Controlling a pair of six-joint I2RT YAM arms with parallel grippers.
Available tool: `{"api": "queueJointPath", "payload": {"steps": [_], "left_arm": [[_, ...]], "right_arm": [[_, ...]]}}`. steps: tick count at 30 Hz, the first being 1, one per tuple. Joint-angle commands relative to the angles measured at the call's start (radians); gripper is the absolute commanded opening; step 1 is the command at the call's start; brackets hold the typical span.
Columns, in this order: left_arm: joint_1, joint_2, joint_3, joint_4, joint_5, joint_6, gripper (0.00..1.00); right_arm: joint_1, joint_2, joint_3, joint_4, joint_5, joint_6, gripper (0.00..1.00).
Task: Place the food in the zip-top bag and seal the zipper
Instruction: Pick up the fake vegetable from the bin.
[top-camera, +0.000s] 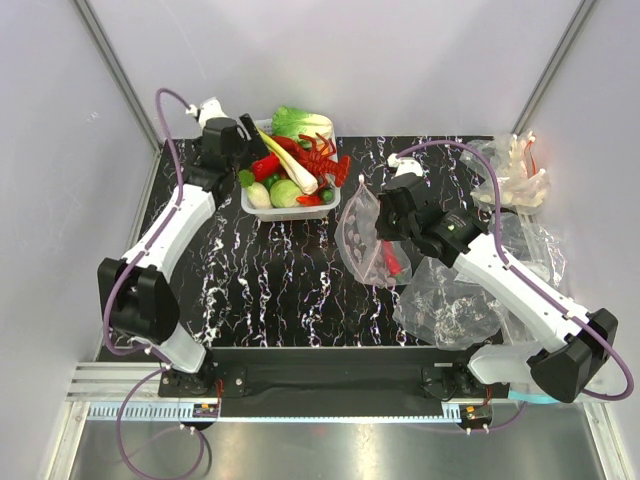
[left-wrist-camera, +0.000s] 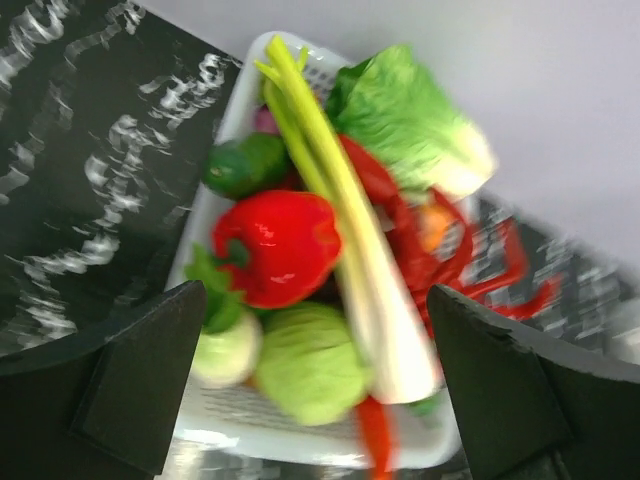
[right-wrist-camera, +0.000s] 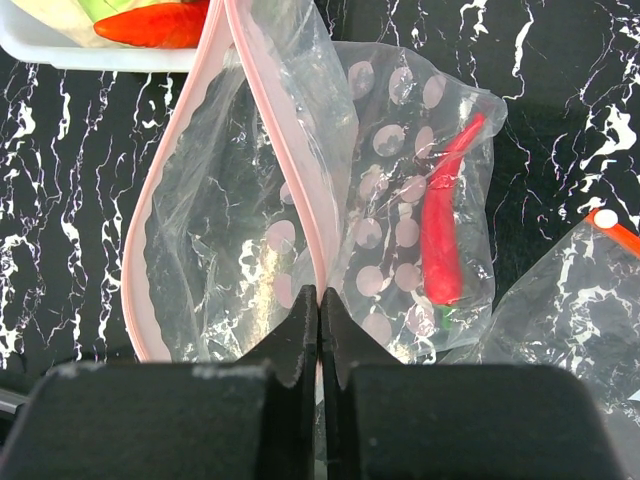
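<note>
The food sits piled in a white basket (top-camera: 262, 208): a red pepper (left-wrist-camera: 280, 245), a long leek (left-wrist-camera: 345, 250), a pale green cabbage (left-wrist-camera: 305, 362), a red lobster (left-wrist-camera: 455, 250) and leafy greens (left-wrist-camera: 410, 120). My left gripper (left-wrist-camera: 320, 400) hovers at the basket's back left corner, jaws wide open and holding nothing; in the top view my left gripper (top-camera: 260, 150) is at the basket's left side. My right gripper (right-wrist-camera: 318, 300) is shut on the pink zipper (right-wrist-camera: 290, 150) of the dotted zip-top bag (top-camera: 362, 240). The bag's mouth gapes open. A red chili (right-wrist-camera: 442, 240) lies inside it.
Another red chili (right-wrist-camera: 150, 25) lies at the basket's near edge. Crumpled clear bags (top-camera: 450, 300) lie by the right arm, and more bags (top-camera: 515, 175) sit at the back right. A bag with an orange strip (right-wrist-camera: 612, 226) lies to the right of the dotted bag.
</note>
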Motion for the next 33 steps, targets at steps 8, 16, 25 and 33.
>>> {"api": "queueJointPath", "payload": {"steps": [8,16,25,33], "left_arm": [[0.005,0.169,0.276,-0.171,0.106,0.618,0.99],[0.005,0.251,0.333,-0.2,0.19,0.713,0.99],[0.005,0.358,0.389,-0.2,0.158,0.713,0.99],[0.004,0.415,0.398,-0.163,0.075,0.713,0.99]], "right_arm": [[-0.007,0.033,0.096,-0.011,-0.025,-0.046,0.0],[-0.007,0.035,0.107,-0.023,-0.024,-0.052,0.0],[-0.007,0.035,0.11,-0.031,-0.024,-0.055,0.0],[-0.007,0.036,0.114,-0.035,-0.03,-0.051,0.0]]}}
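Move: The red bell pepper lies about 7 cm ahead of the left hand, some 12 cm below and 1 cm to its right. The cucumber is about 3 cm beyond the pepper and 4 cm left of it; the leek runs alongside, some 5 cm to the pepper's right. The turnip sits about 6 cm nearer than the pepper and 2 cm left of it. From the right hand, the pepper is roughly 23 cm ahead, 23 cm left and 8 cm lower. Down and forward, the left hand goes back to the red bell pepper, rolling first so its left side rises some 35 degrees while it swings clockwise and tips down. It edges forward early, then sinks steadily, about 9 cm in all, with the fingers staying wide open either side of the pepper; contact can't be made out. ##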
